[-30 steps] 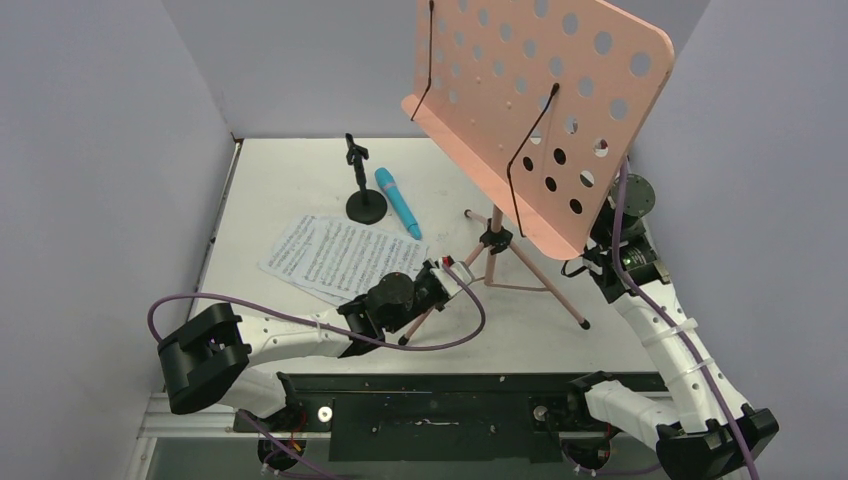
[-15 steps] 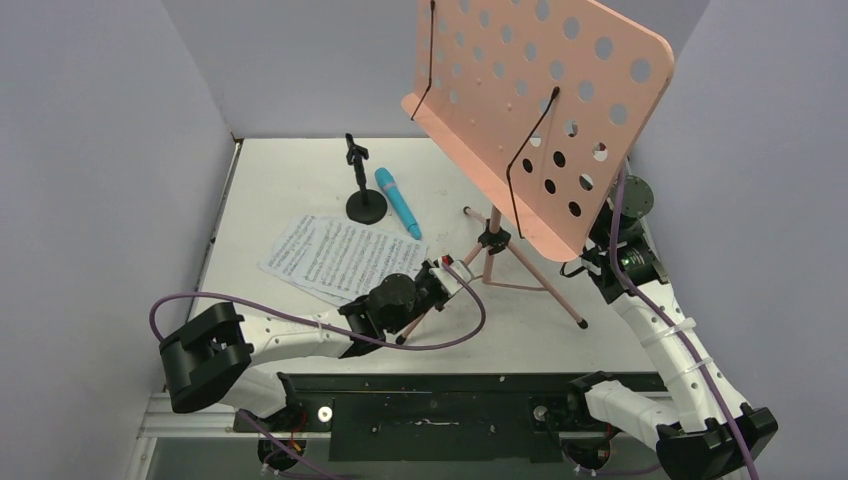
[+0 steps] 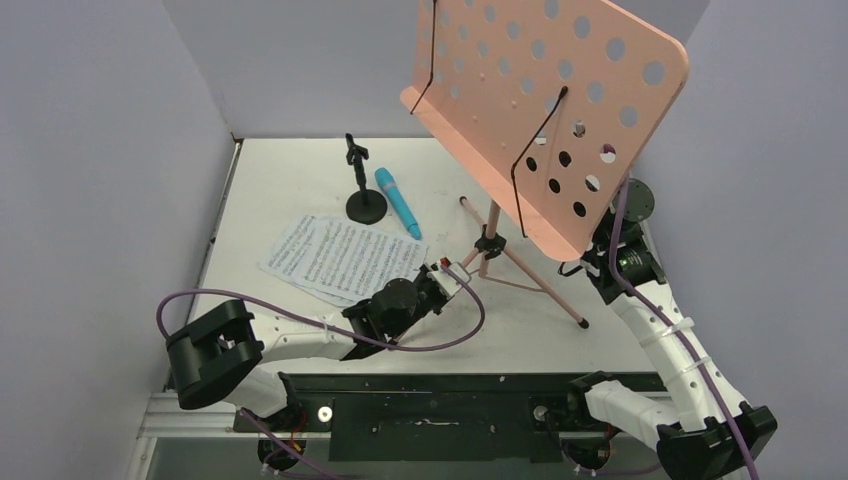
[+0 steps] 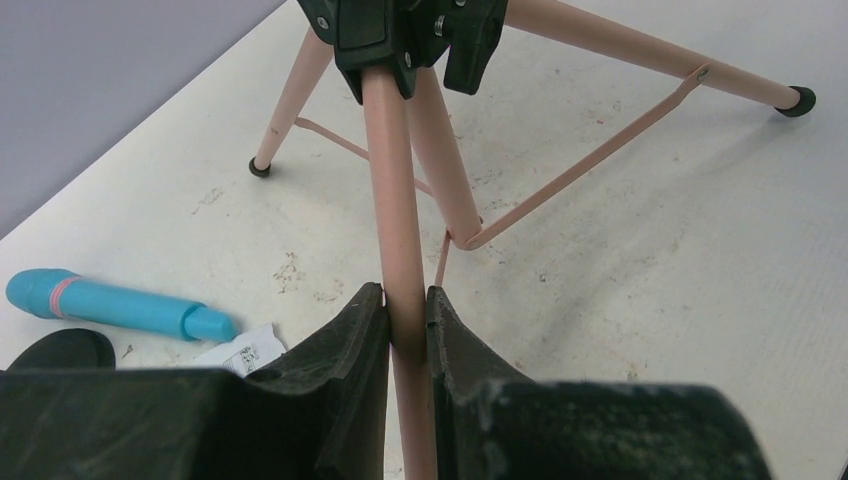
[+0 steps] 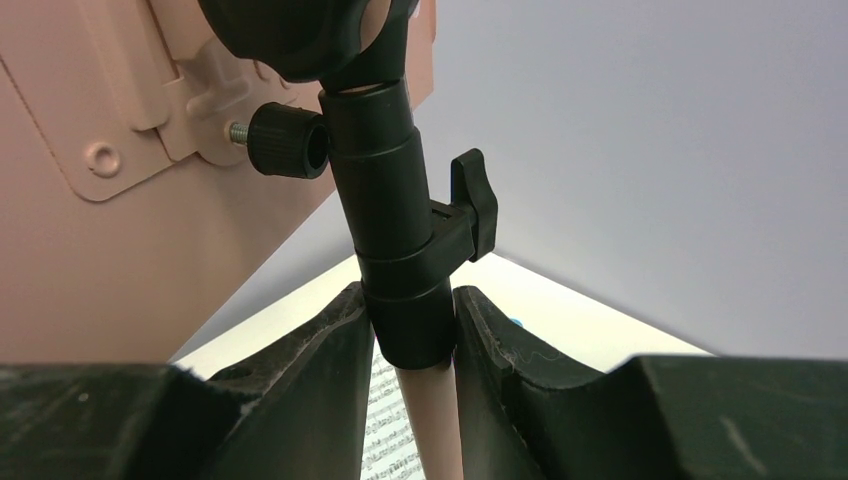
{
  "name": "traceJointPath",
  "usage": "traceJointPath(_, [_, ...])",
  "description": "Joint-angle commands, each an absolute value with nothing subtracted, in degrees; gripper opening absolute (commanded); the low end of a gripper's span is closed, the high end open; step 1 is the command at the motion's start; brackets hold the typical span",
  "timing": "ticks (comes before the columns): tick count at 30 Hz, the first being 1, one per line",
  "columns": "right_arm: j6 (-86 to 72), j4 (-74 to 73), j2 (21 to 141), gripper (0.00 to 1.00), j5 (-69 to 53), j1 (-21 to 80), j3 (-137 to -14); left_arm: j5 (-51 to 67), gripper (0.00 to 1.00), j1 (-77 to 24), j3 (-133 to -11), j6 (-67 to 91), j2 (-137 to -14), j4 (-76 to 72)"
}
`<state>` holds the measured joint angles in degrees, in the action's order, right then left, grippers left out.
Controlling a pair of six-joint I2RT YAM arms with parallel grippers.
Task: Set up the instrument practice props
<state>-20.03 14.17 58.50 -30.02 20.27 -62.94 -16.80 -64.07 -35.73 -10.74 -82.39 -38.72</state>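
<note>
The pink perforated music stand [image 3: 520,90] rises over the right half of the table on its tripod legs [image 4: 640,110]. My left gripper [image 4: 407,300] is shut on the nearest leg [image 4: 395,200], below the black hub [image 3: 487,243]. My right gripper [image 5: 412,300] is shut on the black collar [image 5: 395,230] of the upright pole, just under the pink desk; in the top view it [image 3: 600,255] is partly hidden behind the desk. White sheet-music pages [image 3: 335,258] lie flat at left. The blue microphone [image 3: 398,202] lies beside the small black mic stand [image 3: 364,200].
Grey walls [image 3: 100,150] close the table on the left, back and right. Purple cables [image 3: 300,320] loop along both arms. A black rail [image 3: 430,400] runs across the near edge between the arm bases.
The stand's desk has shifted slightly to the right, and the hub has moved slightly left. Both grippers keep their hold; the left arm shifted a little with the leg.
</note>
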Motion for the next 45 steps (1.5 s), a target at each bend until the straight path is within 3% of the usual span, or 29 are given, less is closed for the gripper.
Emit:
traceJointPath(1, [-20.1, 32.5, 54.8, 0.1, -24.7, 19.8, -64.3, -17.4, 0.0, -64.8, -34.7, -9.5, -84.6, -34.4])
traceJointPath(10, [-19.8, 26.2, 51.3, 0.28, -23.3, 19.8, -58.3, -20.2, 0.0, -64.5, -37.6, -7.8, -86.0, -34.6])
traceJointPath(21, [-17.4, 15.2, 47.6, 0.42, -23.0, 19.8, -54.9, -23.2, 0.0, -63.2, -42.3, -4.0, -90.1, -34.5])
traceJointPath(25, [-17.1, 12.1, 46.3, 0.68, -22.6, 19.8, -53.7, -23.7, 0.0, -62.6, -44.0, -3.5, -91.4, -34.3])
traceJointPath(27, [-17.1, 10.9, 45.7, 0.75, -22.2, 19.8, -53.0, -24.5, 0.0, -62.5, -44.9, -3.8, -92.4, -34.0])
traceJointPath(32, [-18.1, 8.7, 44.6, 0.82, -21.1, 19.9, -52.1, -27.0, 0.0, -61.6, -47.1, -4.0, -94.5, -33.2])
traceJointPath(45, [-22.4, 2.7, 42.5, 0.86, -17.9, 19.8, -47.1, -29.1, 0.0, -59.2, -50.3, -5.0, -98.2, -32.9])
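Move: The right hand grips the black collar high on the stand's post; the tripod hub lies about 21 cm below it, some 2 cm to its left and level fore and aft, while the desk's middle is about 10 cm above and 3 cm back. The left hand pinches a tripod leg, with that hub roughly 6 cm ahead, 5 cm to the right and 7 cm up. From the left hand, the blue microphone lies about 20 cm ahead, 8 cm left, and the sheet music 8 cm ahead, 20 cm left, both on the table. The right fingers let go of the collar, opening wide as the hand eases about 4 cm left and slightly back; it then sinks some 7 cm along the post towards the tripod hub, swinging about 10 degrees clockwise and tipping its fingers down. The left hand keeps its pinch on the leg and carries it about 5 cm forward and 3 cm right, turning slightly counter-clockwise. ##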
